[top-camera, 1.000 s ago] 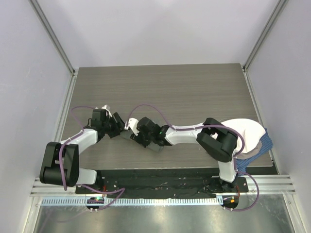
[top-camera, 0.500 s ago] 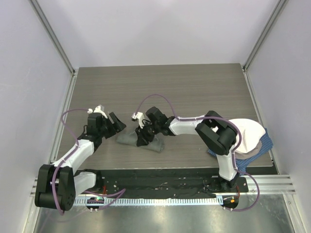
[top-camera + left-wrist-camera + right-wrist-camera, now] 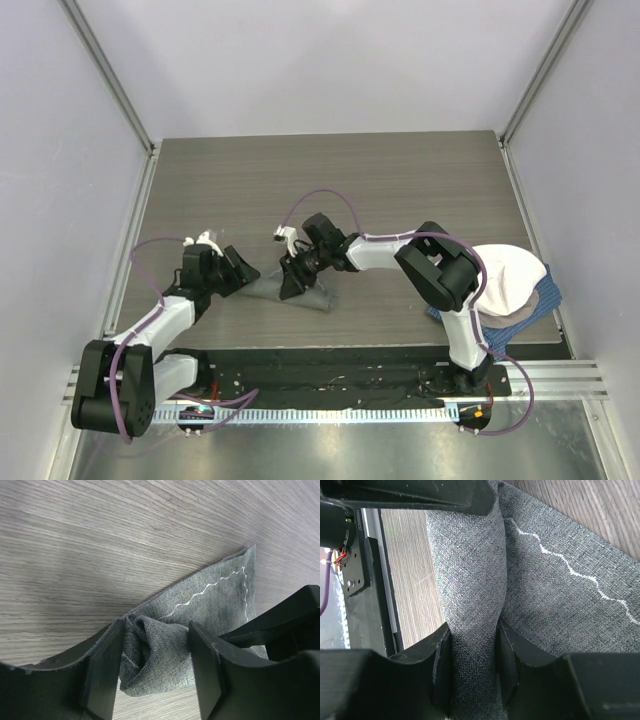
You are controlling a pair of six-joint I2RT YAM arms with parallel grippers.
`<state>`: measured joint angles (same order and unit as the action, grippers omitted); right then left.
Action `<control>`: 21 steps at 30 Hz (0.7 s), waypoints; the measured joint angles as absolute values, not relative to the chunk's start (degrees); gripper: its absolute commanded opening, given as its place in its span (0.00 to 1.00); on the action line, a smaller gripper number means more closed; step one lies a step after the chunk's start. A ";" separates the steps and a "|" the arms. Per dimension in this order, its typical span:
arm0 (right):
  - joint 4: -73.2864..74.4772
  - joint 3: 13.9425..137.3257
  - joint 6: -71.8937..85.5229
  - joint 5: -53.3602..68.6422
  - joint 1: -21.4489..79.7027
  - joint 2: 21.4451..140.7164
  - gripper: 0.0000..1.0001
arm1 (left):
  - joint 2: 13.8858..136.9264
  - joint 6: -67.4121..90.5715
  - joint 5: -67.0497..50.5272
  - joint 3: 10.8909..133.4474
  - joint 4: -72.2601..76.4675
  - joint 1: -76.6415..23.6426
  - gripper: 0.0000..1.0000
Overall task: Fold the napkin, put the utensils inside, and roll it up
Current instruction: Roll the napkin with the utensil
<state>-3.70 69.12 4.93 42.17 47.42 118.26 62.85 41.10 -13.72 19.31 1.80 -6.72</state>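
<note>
The grey-green napkin (image 3: pixel 266 289) lies rolled into a short bundle on the wood table, near its front middle. My left gripper (image 3: pixel 240 274) is at the roll's left end; in the left wrist view its fingers (image 3: pixel 102 665) press on both sides of the bunched napkin end (image 3: pixel 160 650), still closing on it. My right gripper (image 3: pixel 294 281) sits over the roll's middle. From the right wrist, the fingers (image 3: pixel 507 665) pinch a raised fold of the napkin (image 3: pixel 470 580). A pale zigzag stitch line shows on the flat part. The utensils are hidden.
A cream-white cloth (image 3: pixel 512 274) lies on a blue checked cloth (image 3: pixel 545 303) at the table's right edge, under the right arm's elbow. Walls and metal rails bound the table on the left, right and back. A black base plate (image 3: pixel 340 375) runs along the near edge.
My left gripper shifted a little and closed slightly more at the roll's left end. The right gripper shifted slightly along the roll, still holding cloth.
</note>
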 measured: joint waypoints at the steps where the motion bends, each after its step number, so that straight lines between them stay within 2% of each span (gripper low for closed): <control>1: -3.55 69.19 4.95 42.17 47.42 118.28 0.41 | 62.83 41.25 -13.72 19.18 1.93 -6.72 0.50; 7: -2.04 69.91 4.86 41.60 47.44 118.28 0.43 | 63.46 41.71 -14.00 19.07 2.83 -6.72 0.31; 8: -1.58 70.11 4.80 41.30 47.44 118.24 0.44 | 63.83 41.69 -14.00 19.07 2.90 -6.72 0.24; 10: -0.56 70.50 4.71 40.66 47.48 118.08 0.47 | 64.69 41.74 -14.06 19.11 2.96 -6.72 0.19; 11: 0.45 70.74 4.60 39.92 47.55 117.73 0.52 | 65.32 41.63 -14.13 19.27 2.96 -6.72 0.15; 14: 3.25 71.16 4.16 37.65 47.92 116.53 0.61 | 66.72 41.71 -14.79 19.68 3.01 -6.72 0.08; 21: 10.66 71.59 1.32 27.20 49.87 111.81 0.70 | 68.53 41.56 -15.86 20.62 2.98 -6.72 0.00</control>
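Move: The napkin roll lies crosswise under both hands. Its left end is between the left hand's open fingers, about 2 cm below the hand point, 1 cm back and 1 cm to its right. The middle of the roll sits between the right hand's fingers, about 1 cm down; from there the left end is some 9 cm to the left and level front to back. The stitched flap still unrolled lies about 4 cm ahead of the right hand. Sinking only about 1 cm, the left hand closes its half-open fingers almost shut, pinching cloth at the roll's left end. As that grip nears shut, the right hand spreads its fingers off the middle of the roll and draws away right and up, some 3 cm in all, its fingers tipping about 10 degrees steeper. ##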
